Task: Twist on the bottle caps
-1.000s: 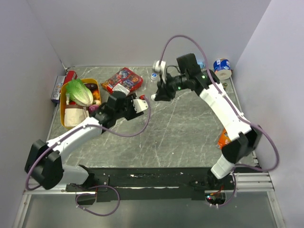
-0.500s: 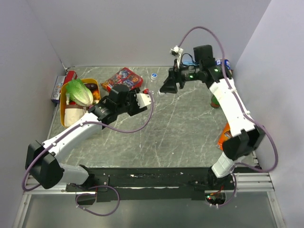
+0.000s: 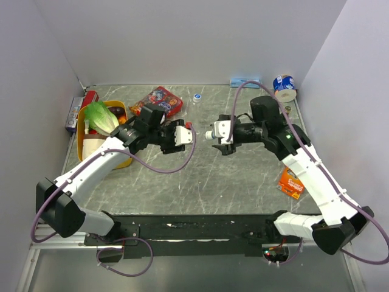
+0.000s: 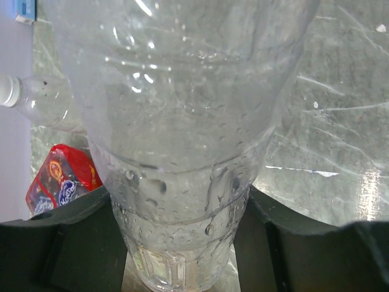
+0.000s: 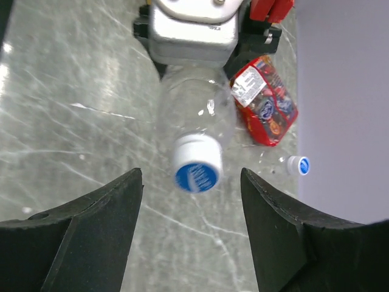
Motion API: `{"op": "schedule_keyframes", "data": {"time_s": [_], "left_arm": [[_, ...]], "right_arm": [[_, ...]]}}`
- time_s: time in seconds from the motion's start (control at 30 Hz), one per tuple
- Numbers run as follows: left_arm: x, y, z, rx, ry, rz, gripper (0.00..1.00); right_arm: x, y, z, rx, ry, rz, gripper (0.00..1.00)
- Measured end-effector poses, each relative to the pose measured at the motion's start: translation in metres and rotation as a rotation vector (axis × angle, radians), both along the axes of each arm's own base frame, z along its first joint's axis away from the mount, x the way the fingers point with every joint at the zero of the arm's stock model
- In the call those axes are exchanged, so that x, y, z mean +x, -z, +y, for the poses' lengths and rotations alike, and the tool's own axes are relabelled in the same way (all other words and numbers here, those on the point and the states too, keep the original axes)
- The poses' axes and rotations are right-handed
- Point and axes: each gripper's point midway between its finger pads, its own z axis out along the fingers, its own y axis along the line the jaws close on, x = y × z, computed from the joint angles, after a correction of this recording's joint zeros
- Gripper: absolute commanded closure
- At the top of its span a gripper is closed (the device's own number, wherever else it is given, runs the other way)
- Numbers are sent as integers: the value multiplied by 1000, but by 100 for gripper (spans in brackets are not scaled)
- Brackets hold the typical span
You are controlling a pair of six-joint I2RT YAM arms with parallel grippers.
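Observation:
My left gripper (image 3: 181, 134) is shut on a clear plastic bottle (image 4: 182, 121), which fills the left wrist view between the two dark fingers. Seen from the right wrist, this bottle (image 5: 193, 109) points its neck toward me, with a white-sided bottle cap with a blue top (image 5: 196, 166) sitting on it. My right gripper (image 5: 191, 185) stands open just short of that cap, one finger on each side, touching nothing. A second clear bottle (image 3: 196, 98) stands at the back of the table with its own blue-topped cap (image 5: 298, 165) on.
A red snack packet (image 3: 159, 100) lies behind the left gripper. A yellow tray (image 3: 81, 146) with lettuce and other food stands at the left. A blue-and-white tin (image 3: 284, 85) sits at the back right, an orange packet (image 3: 290, 181) near the right arm.
The right gripper has opened, lifted slightly and moved toward the front of the table to face the held bottle's capped end. The left arm shifted slightly with the bottle.

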Motion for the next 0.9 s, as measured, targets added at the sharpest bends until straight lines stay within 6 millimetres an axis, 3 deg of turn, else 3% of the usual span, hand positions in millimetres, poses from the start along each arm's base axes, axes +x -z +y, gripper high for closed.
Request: {"op": "schedule_keyframes", "data": {"time_s": [0.07, 0.2, 0.53, 0.6, 0.83, 0.9], "left_arm": [[-2, 1, -1, 4, 14, -1, 99], [-5, 2, -2, 10, 31, 0, 99], [-7, 2, -5, 6, 33, -2, 99], [-5, 0, -6, 2, 31, -10, 99], [-3, 3, -9, -11, 11, -15, 99], [5, 0, -12, -31, -38, -51, 99]], "right_arm": [[4, 4, 5, -17, -10, -23, 29], [6, 6, 12, -35, -32, -60, 40], [4, 6, 13, -42, -48, -78, 52], [3, 5, 12, -44, -48, -80, 58], [1, 8, 8, -58, -23, -49, 99], [6, 5, 8, -48, 20, 5, 100]]}}
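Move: The white-and-blue cap already sits on the mouth of the clear bottle my left hand holds. It lies about 2 cm to the left of my right hand and 1 cm below it, level fore and aft. From my left hand it is roughly 10 cm up, 8 cm right and 3 cm ahead. The other capped bottle stands some 13 cm ahead of my right hand, 7 cm left and 19 cm below; the snack bag lies about 17 cm ahead, 22 cm left and 27 cm down. I ease my open right hand about 1.5 cm left, slightly forward and down, so the fingertips straddle the cap. Holding nearly in place there, I close them and pinch the cap's sides. My left hand keeps its grip on the bottle, backs off under 1 cm, then comes forward again and about 1 cm right, bringing the cap towards my right fingers. Neither wrist turns more than about five degrees. ##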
